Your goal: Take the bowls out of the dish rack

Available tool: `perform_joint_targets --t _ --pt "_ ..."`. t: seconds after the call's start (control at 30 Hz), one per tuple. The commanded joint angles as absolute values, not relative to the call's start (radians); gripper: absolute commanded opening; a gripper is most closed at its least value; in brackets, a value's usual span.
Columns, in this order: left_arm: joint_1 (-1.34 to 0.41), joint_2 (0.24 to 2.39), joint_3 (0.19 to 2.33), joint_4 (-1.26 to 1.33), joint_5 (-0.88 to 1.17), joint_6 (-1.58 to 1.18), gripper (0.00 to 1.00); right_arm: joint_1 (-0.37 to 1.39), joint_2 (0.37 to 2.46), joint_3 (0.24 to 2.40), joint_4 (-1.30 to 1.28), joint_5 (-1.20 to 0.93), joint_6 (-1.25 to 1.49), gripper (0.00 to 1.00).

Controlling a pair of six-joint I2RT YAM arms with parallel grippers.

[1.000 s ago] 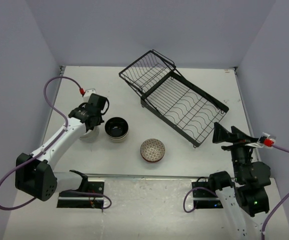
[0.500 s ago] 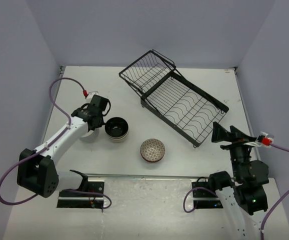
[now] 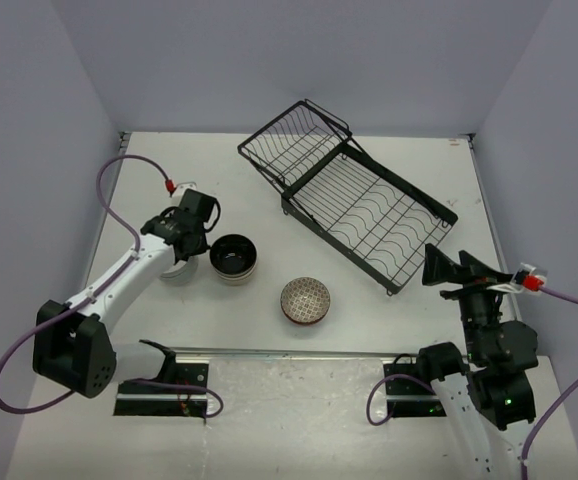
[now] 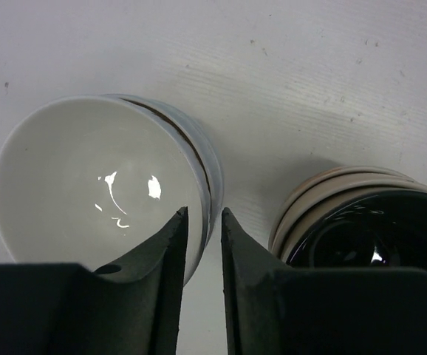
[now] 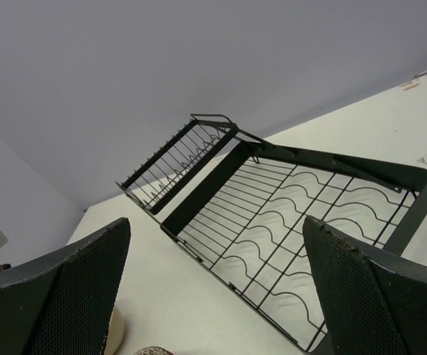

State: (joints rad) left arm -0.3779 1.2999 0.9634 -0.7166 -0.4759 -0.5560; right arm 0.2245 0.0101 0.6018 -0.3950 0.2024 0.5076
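Note:
The black wire dish rack (image 3: pixel 369 215) lies slantwise at the back right with no bowls in it, and its slotted tray (image 5: pixel 295 214) fills the right wrist view. Bowls stand on the table: a white bowl (image 4: pixel 88 177), which seems nested in another, a stack of tan bowls, the top one black inside (image 3: pixel 235 257) (image 4: pixel 361 229), and a brown patterned bowl (image 3: pixel 305 299). My left gripper (image 3: pixel 184 250) (image 4: pixel 202 212) straddles the white bowl's right rim, its jaws a narrow gap apart and not pinching it. My right gripper (image 3: pixel 459 268) (image 5: pixel 215 222) hangs wide open near the rack's near end, holding nothing.
The rack's hinged basket section (image 3: pixel 297 140) stands tilted up at the far end. Grey walls close off the table at the back and both sides. The tan bowls sit close beside the white one (image 3: pixel 177 268), a small gap between them.
The left arm shifted slightly over the first half second, then held still. Its jaws, shut on the white bowl's rim before, have parted a little. The right arm has not moved.

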Motion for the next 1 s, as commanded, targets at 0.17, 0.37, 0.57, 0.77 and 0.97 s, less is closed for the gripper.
perform_joint_targets --t 0.17,0.37,0.57,0.77,0.97 --pt "-0.37 1.154 1.071 -0.771 -0.472 -0.552 0.54 0.232 -0.063 0.6 -0.342 0.16 0.506 0.99" --pt "-0.37 0.985 1.172 -0.842 -0.534 -0.531 1.0 0.232 0.058 0.633 -0.304 0.068 0.468 0.99" --pt "-0.37 0.89 1.307 -1.003 -0.687 -0.514 1.0 0.232 0.389 0.857 -0.526 0.144 0.306 0.99" --pt "-0.37 0.728 1.325 -1.023 -0.758 -0.407 1.0 0.232 0.48 0.969 -0.66 0.301 0.291 0.99" --pt "-0.377 0.536 1.21 -0.925 -0.724 -0.333 1.0 0.233 0.411 0.959 -0.701 0.281 0.308 0.99"
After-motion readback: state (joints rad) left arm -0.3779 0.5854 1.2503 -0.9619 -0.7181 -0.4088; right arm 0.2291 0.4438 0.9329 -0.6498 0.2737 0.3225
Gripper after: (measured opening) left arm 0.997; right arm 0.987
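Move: The left hand's fingers, just loosened, straddle the right rim of the white bowl on its stack; the bowl's middle lies about 6 cm to the hand's left, level fore and aft, some 2 cm below. The black bowl on its stack is roughly 9 cm to the hand's right, neither ahead nor back, 4 cm lower. The patterned bowl stands some 25 cm right and 11 cm back. From the empty right hand, the white bowl is about 53 cm left, 11 cm ahead and 22 cm below. Straight up off the white bowl's rim goes the left hand, quickening as its slightly parted fingers spread fully, then back and left away from the stacks, some 24 cm higher in all, while its fingertips tilt up by about 40 degrees. The open, empty right hand pushes forward about 5 cm and eases partly back, tipping down some 20 degrees and rolling left side down. ##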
